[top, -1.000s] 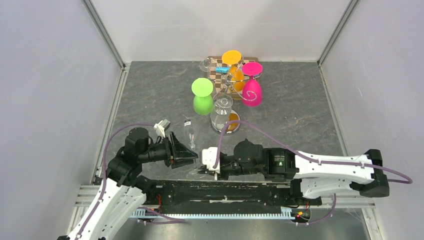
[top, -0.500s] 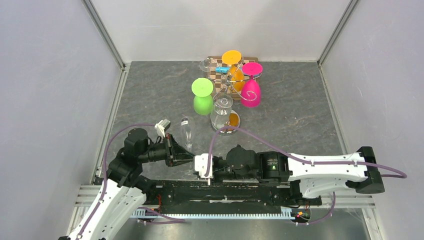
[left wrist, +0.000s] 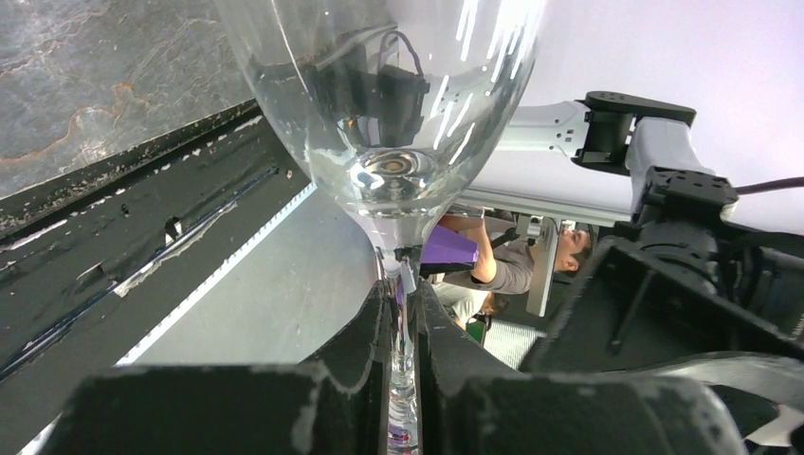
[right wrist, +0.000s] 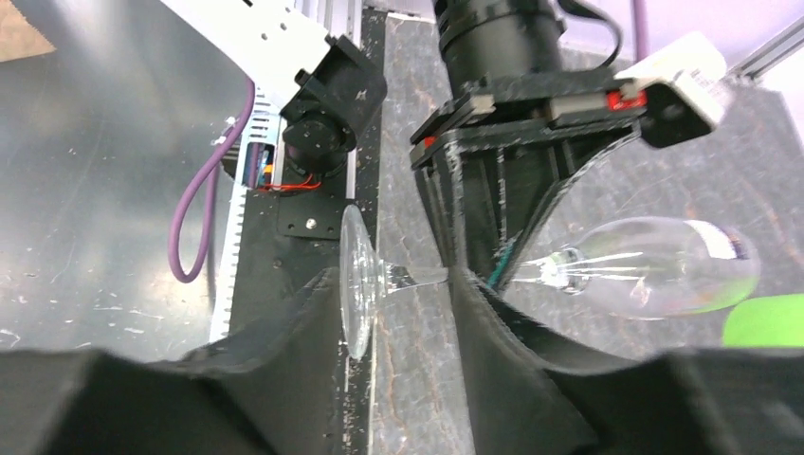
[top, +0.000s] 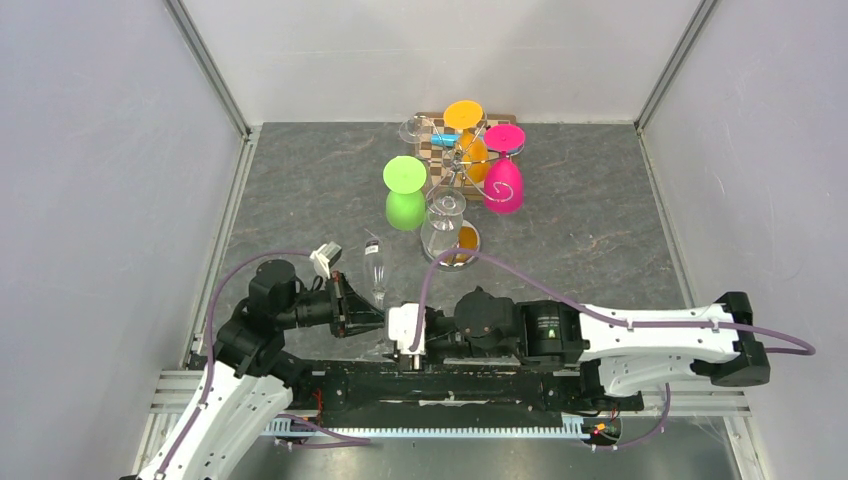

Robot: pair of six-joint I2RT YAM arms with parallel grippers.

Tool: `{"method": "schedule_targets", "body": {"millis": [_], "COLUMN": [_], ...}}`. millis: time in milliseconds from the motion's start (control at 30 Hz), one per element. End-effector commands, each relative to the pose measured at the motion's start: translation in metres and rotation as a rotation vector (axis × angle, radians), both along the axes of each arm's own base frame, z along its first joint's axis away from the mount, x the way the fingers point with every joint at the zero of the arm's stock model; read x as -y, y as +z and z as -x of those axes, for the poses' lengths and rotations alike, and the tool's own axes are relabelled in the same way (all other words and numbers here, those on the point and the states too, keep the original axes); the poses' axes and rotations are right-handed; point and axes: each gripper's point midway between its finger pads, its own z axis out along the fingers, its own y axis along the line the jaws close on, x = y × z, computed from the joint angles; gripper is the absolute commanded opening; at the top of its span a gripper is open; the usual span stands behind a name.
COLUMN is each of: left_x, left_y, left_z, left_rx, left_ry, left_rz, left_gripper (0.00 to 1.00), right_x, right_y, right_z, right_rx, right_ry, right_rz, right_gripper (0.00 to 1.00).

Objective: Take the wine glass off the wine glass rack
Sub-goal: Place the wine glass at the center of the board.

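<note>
A clear wine glass [top: 375, 268] lies nearly level above the near part of the table, off the wine glass rack [top: 459, 162]. My left gripper [left wrist: 403, 332] is shut on its thin stem, and the bowl [left wrist: 389, 114] fills the top of the left wrist view. In the right wrist view, my right gripper [right wrist: 393, 284] stands open around the glass's round foot [right wrist: 356, 284] and the stem end. The left gripper's black fingers [right wrist: 484, 218] clamp the stem just beyond it. The bowl [right wrist: 654, 270] points away to the right.
The chrome rack at the back still carries a green glass [top: 405, 195], an orange one [top: 465, 130], a pink one [top: 503, 180] and clear ones [top: 443, 222]. A checkered board [top: 432, 140] lies under it. Grey walls stand on both sides.
My left gripper has shut on the stem of the clear glass. My right gripper, shut on the glass before, has opened, and its arm has shifted a little to the left.
</note>
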Motion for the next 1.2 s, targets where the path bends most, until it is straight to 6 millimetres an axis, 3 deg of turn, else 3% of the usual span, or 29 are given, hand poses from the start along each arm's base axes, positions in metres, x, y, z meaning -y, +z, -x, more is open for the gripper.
{"method": "schedule_targets", "body": {"millis": [0,133,500,767,1167], "left_x": [-0.001,-0.003,-0.009,0.0,0.018], "left_y": [0.01,0.004,0.007,-0.003,-0.013], "left_z": [0.011,0.019,0.04,0.066,0.092], "left_rx": [0.084,0.131,0.322,0.383,0.548], "left_ry": [-0.074,-0.139,-0.381,-0.571,-0.808], "left_rz": [0.008,-0.027,-0.104,-0.139,-0.191], "left_gripper": [0.02,0.02,0.02,0.02,0.02], "right_x": [0.011,0.031,0.079,0.106,0.118], "right_y": [0.056,0.06,0.057,0.056,0.051], "right_z": [0.008,0.004,-0.03,-0.037,-0.029], "right_rx": [-0.036,-0.084,-0.219,-0.335,-0.525], "right_ry": [0.02,-0.038,-0.306,-0.338,-0.322], "right_rz": [-0.127,-0.104,-0.089,-0.101,-0.09], "right_gripper": [0.56,0.64,0.66,0.66,0.66]}}
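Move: The left hand already pinches the clear wine glass by its stem, bowl forward; the chessboard lies roughly 50 cm ahead and 18 cm right, well below. The rack stands about 27 cm ahead and 13 cm right, its hanging green glass about 27 cm ahead and 4 cm right. From the right hand, already opening at the foot end, the wine glass's middle is some 6 cm ahead, level sideways and slightly below. Left draws the still-pinched stem back about 10 cm, turning clockwise; right opens wider, retreating about 12 cm rightward. ##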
